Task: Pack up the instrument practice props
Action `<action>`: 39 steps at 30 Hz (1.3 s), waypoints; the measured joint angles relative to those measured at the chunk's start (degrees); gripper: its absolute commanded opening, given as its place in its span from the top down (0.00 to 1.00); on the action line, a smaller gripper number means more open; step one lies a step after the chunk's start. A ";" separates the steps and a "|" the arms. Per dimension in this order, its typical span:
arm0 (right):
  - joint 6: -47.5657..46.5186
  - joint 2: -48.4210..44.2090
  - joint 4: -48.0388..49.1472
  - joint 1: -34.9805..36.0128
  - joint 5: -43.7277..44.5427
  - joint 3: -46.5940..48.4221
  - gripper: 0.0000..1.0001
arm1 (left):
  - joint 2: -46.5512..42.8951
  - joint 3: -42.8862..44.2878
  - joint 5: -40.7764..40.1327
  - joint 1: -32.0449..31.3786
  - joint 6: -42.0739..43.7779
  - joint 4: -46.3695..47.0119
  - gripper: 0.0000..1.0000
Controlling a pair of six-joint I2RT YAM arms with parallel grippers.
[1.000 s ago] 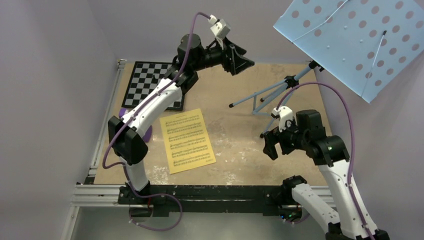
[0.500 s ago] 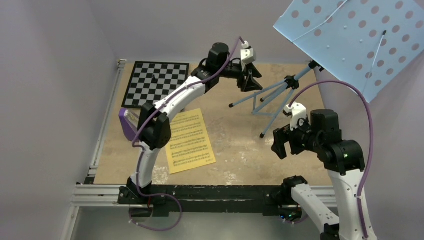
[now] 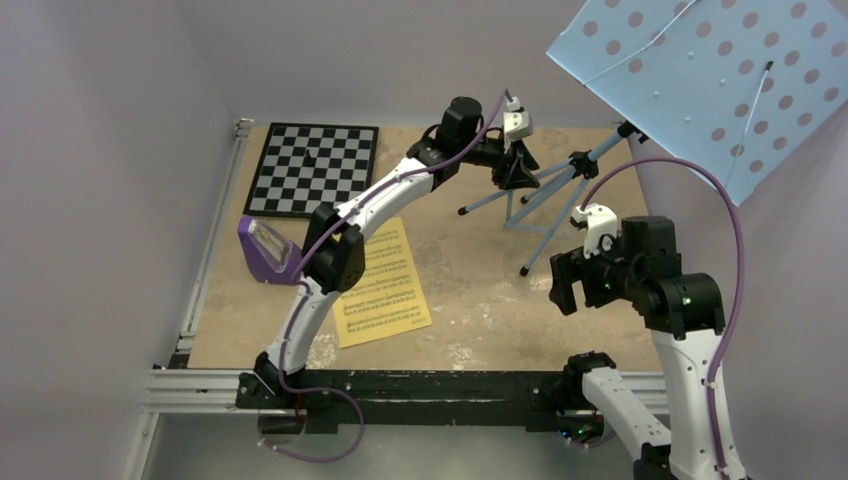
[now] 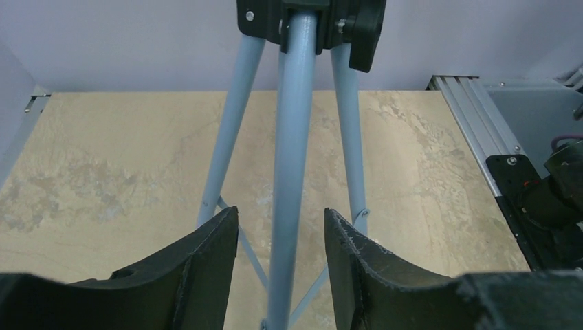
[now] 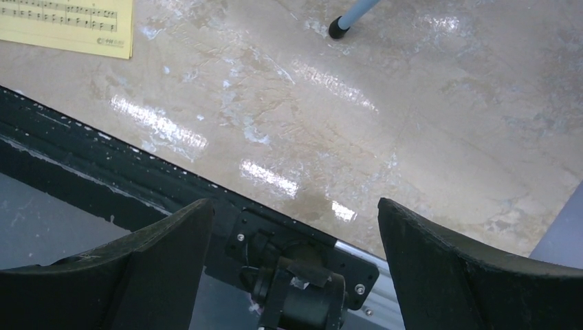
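Observation:
The light blue music stand stands at the far right, its hole-dotted tray (image 3: 700,80) high above its tripod legs (image 3: 545,190). My left gripper (image 3: 517,168) reaches to those legs. In the left wrist view the stand's pole (image 4: 292,158) runs between the jaws of the left gripper (image 4: 280,230), which is open with a gap on each side. The yellow sheet of music (image 3: 385,285) (image 5: 69,20) lies flat mid-table. At the left edge sits the purple metronome (image 3: 262,250). My right gripper (image 3: 562,285) (image 5: 294,213) hangs open and holds nothing, near the table's front right.
A black-and-white checkerboard (image 3: 315,165) lies at the far left corner. One rubber-tipped foot of the stand (image 5: 337,27) rests ahead of the right gripper. A metal frame rail (image 3: 400,385) runs along the near edge, with the right arm's base (image 5: 302,289) below the right jaws.
My left arm swung right from the far middle to the stand's legs and its jaws narrowed around the pole. The metronome came into view behind it. The right arm shifted slightly right.

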 measured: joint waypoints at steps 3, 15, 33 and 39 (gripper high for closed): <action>0.00 0.68 0.26 -0.37 0.04 0.00 0.07 | 0.15 0.17 0.28 -0.57 -0.04 0.11 0.61; -1.40 2.47 1.88 -1.14 2.71 0.33 0.07 | -0.02 -3.15 0.83 -1.09 -0.79 7.26 1.00; -6.12 5.57 5.16 -1.42 7.34 5.55 0.08 | -13.42 -27.23 -2.29 2.40 -0.72 18.51 1.00; -6.40 4.81 5.14 -1.46 7.69 5.55 0.09 | -16.31 -31.87 -2.60 3.56 3.39 18.45 1.00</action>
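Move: The left hand points right, with the music stand's near leg between its open fingers, about 1 cm back and 2 cm right of the hand. The stand's black hub is some 11 cm right, 3 cm back and 10 cm higher; the front leg's foot is about 6 cm back, 6 cm right and 25 cm down. The near leg lies roughly 23 cm ahead and 11 cm left of the right hand, at about its height, the hub 21 cm ahead, 1 cm left and 12 cm up. Back and to the right by about 1 cm, the left hand eases onto the leaning stand's near leg and closes its fingers around it; after a short hold it draws the pinched leg some 7 cm left, sinking slightly near the end. The right hand, open and empty, rises about 3 cm while going roughly 4 cm forward and 3 cm right, without touching the stand. ##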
